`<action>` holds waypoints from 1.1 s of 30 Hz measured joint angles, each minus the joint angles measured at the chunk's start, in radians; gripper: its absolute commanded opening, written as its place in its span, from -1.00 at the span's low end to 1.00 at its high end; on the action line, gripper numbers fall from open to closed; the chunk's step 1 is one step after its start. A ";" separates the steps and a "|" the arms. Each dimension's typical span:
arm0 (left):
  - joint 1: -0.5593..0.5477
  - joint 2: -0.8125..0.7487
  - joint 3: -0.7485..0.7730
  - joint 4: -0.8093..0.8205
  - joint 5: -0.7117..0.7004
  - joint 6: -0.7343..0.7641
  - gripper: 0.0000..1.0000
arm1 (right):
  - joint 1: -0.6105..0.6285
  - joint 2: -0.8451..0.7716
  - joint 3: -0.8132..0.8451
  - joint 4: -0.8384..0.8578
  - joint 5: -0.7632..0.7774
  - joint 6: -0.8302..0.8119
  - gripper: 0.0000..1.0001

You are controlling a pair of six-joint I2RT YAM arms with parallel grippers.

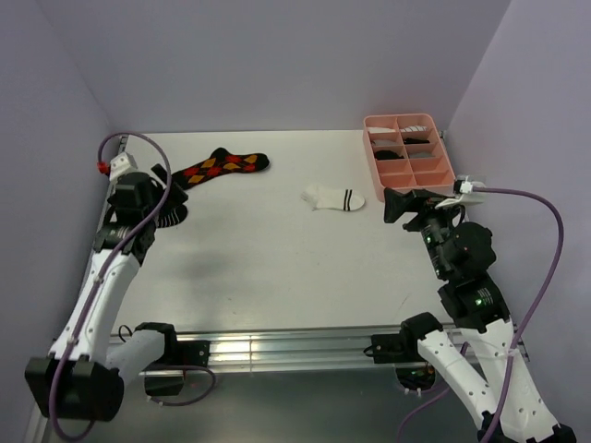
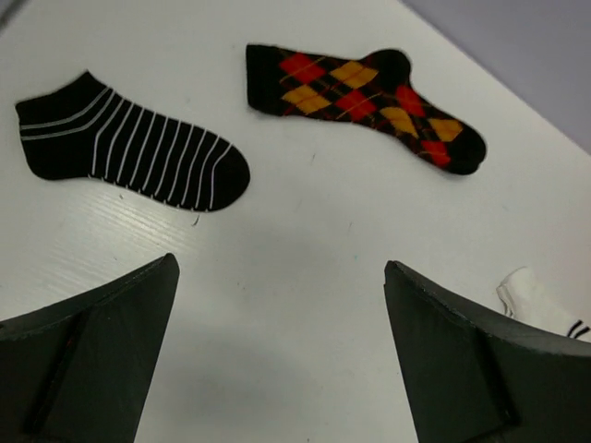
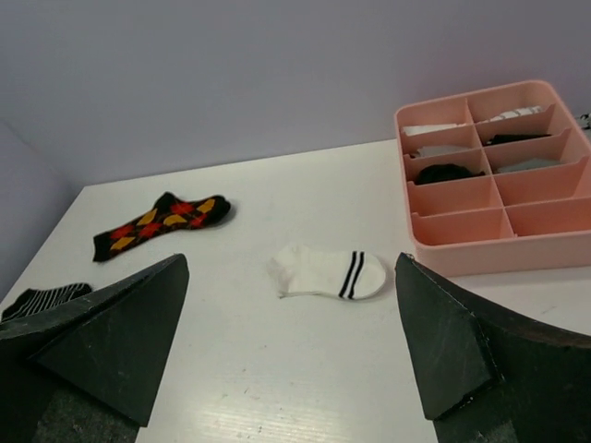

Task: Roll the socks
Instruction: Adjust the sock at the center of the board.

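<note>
Three socks lie flat on the white table. The argyle sock [image 1: 224,167] [image 2: 365,103] [image 3: 159,225] is at the back left. Right of centre lies the short white sock [image 1: 334,197] [image 3: 328,273], whose cuff shows at the left wrist view's edge [image 2: 545,309]. The black white-striped sock [image 2: 129,148] [image 3: 42,300] is at the left, partly hidden under my left arm [image 1: 172,217]. My left gripper [image 1: 164,181] [image 2: 280,263] hangs open over bare table near both dark socks. My right gripper [image 1: 399,205] [image 3: 291,258] is open and empty, facing the white sock from the right.
A pink compartment tray [image 1: 367,138] [image 3: 499,254] stands at the back right, with dark and white fabric items in its far compartments. Purple walls close in the left, back and right. A metal rail [image 1: 277,349] runs along the near edge.
</note>
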 measured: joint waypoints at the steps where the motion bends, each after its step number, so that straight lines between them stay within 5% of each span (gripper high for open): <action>1: 0.000 0.043 0.000 0.006 0.001 -0.012 0.99 | 0.000 -0.001 -0.009 0.000 -0.011 0.006 1.00; 18: 0.068 0.666 0.035 0.286 0.018 -0.073 0.99 | 0.000 0.031 -0.063 -0.035 -0.157 0.040 1.00; 33: 0.076 0.849 0.110 0.381 0.131 -0.107 0.99 | 0.000 0.066 -0.063 -0.057 -0.175 0.018 1.00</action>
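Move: The black striped sock's middle is about 8 cm ahead of the open left hand, 9 cm to its left and 23 cm below. The red-and-yellow argyle sock lies at the same depth, some 23 cm ahead and 7 cm to the right. From the right hand the striped sock is roughly 64 cm left, 15 cm ahead and 34 cm below. Left hand, open, drops 20 cm and forward 12 towards the striped sock's toe, tipping down; right sinks 6, leftward. ##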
